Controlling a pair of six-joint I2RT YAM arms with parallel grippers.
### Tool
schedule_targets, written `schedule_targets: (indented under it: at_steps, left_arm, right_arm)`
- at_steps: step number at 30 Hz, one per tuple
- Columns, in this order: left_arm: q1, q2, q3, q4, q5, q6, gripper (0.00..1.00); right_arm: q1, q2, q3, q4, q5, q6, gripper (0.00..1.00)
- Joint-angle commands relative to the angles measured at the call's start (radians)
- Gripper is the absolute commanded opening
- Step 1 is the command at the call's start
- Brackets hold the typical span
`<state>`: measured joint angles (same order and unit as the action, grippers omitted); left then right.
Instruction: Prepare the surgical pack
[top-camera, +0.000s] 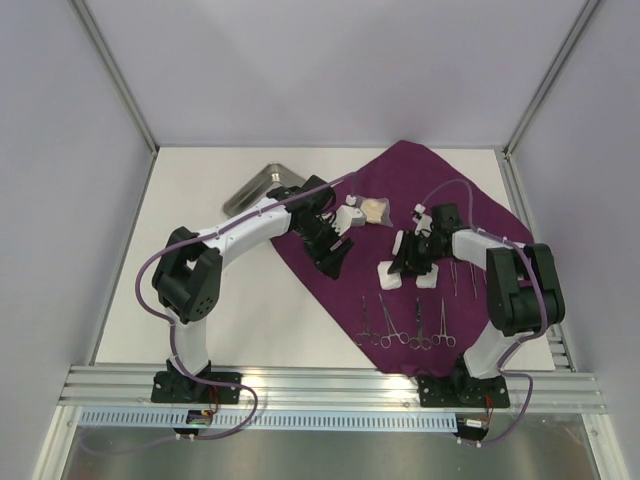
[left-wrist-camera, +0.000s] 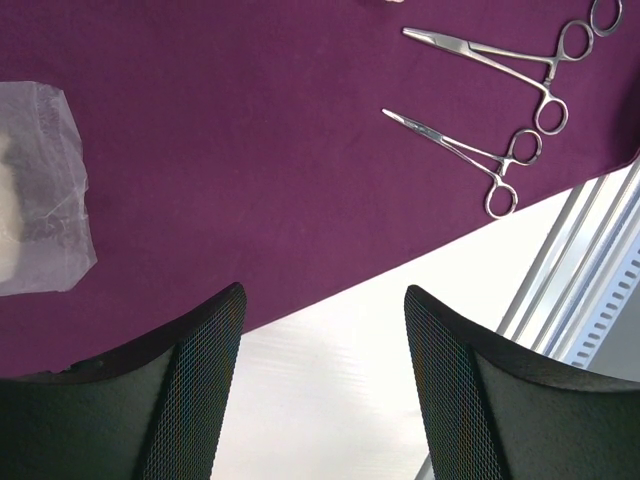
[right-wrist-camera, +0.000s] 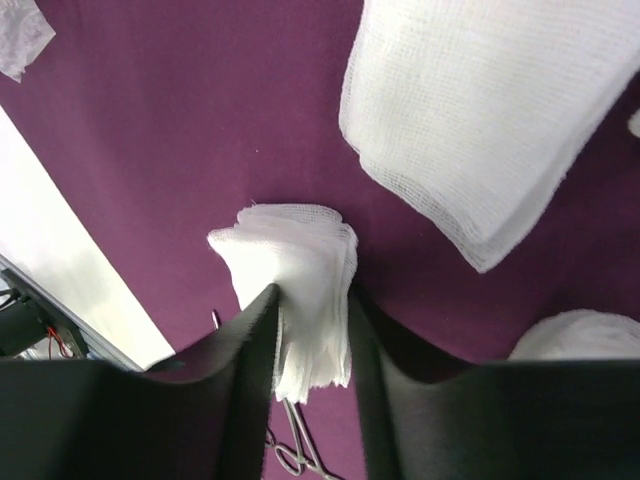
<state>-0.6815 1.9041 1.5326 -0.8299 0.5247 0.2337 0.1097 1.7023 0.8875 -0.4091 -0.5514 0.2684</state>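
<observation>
The dark purple cloth (top-camera: 420, 190) lies spread on the table. The steel tray (top-camera: 262, 186) sits off the cloth at the back left. Several steel clamps (top-camera: 400, 325) lie in a row on the cloth's near edge. My right gripper (top-camera: 402, 264) is closing on a folded white gauze pad (right-wrist-camera: 300, 290) that lies on the cloth (right-wrist-camera: 200, 130). A larger gauze pad (right-wrist-camera: 480, 120) lies beyond it. My left gripper (left-wrist-camera: 325, 295) is open and empty over the cloth's left edge (left-wrist-camera: 250, 150), with two clamps (left-wrist-camera: 500, 100) ahead of it.
More gauze pads (top-camera: 372, 210) lie at the cloth's centre back. A clear packet (left-wrist-camera: 40, 190) lies on the cloth right of the left gripper. Two more clamps (top-camera: 462, 277) lie by the right arm. An aluminium rail (top-camera: 330, 385) runs along the near edge.
</observation>
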Motion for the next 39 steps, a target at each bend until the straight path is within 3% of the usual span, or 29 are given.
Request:
schedule_targets:
  at_steps: [1, 9, 15, 16, 23, 29, 35, 39]
  left_arm:
    - [-0.007, -0.014, 0.018, 0.003, 0.014, 0.023, 0.73]
    - [-0.007, -0.028, 0.031, -0.015, 0.04, 0.027, 0.73]
    - [-0.007, -0.114, 0.023, -0.025, 0.06, 0.006, 0.77]
    - [-0.007, -0.135, 0.015, -0.017, 0.063, -0.003, 0.79]
    - [-0.007, -0.393, -0.037, 0.115, 0.11, -0.05, 0.9]
    - [-0.001, -0.504, -0.055, 0.198, 0.181, -0.128, 0.96]
    - [-0.007, -0.505, -0.072, 0.317, 0.322, -0.22, 1.0]
    - [-0.009, -0.479, -0.06, 0.31, 0.308, -0.218, 0.99]
  right_arm:
    - [0.007, 0.04, -0.024, 0.053, -0.039, 0.015, 0.32]
    - [0.008, -0.053, -0.012, 0.029, -0.064, 0.02, 0.0]
    - [0.036, -0.271, -0.054, 0.064, -0.004, 0.072, 0.01]
    - [0.048, -0.365, -0.065, 0.081, 0.036, 0.083, 0.0]
    - [0.254, -0.709, -0.127, 0.306, 0.186, 0.127, 0.0]
    - [0.286, -0.861, -0.163, 0.475, 0.156, 0.209, 0.0]
    - [0.37, -0.935, -0.182, 0.523, 0.189, 0.216, 0.0]
    - [0.421, -0.96, -0.183, 0.552, 0.2, 0.223, 0.0]
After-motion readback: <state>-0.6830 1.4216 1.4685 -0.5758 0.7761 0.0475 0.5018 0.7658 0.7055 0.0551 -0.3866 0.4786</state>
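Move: The gauze stack is already between the right hand's half-open fingers, its middle about 1 cm to the left and 1 cm below them. Another gauze pad lies roughly 7 cm to the right of that hand, a further one 7 cm ahead and 2 cm right, and a clamp some 10 cm back and 1 cm left. From the left hand, the stack is about 13 cm to the right, 3 cm ahead and 9 cm lower. The right fingers pinch the gauze stack shut, then carry it up nearly 30 cm, going left and somewhat back while the wrist swings up some 60 degrees until the fingers point level, forward-left. Keeping empty, the left hand climbs about 20 cm and a little back, opens fully and tips its fingers up towards the right, closing on the gauze from the other side. ##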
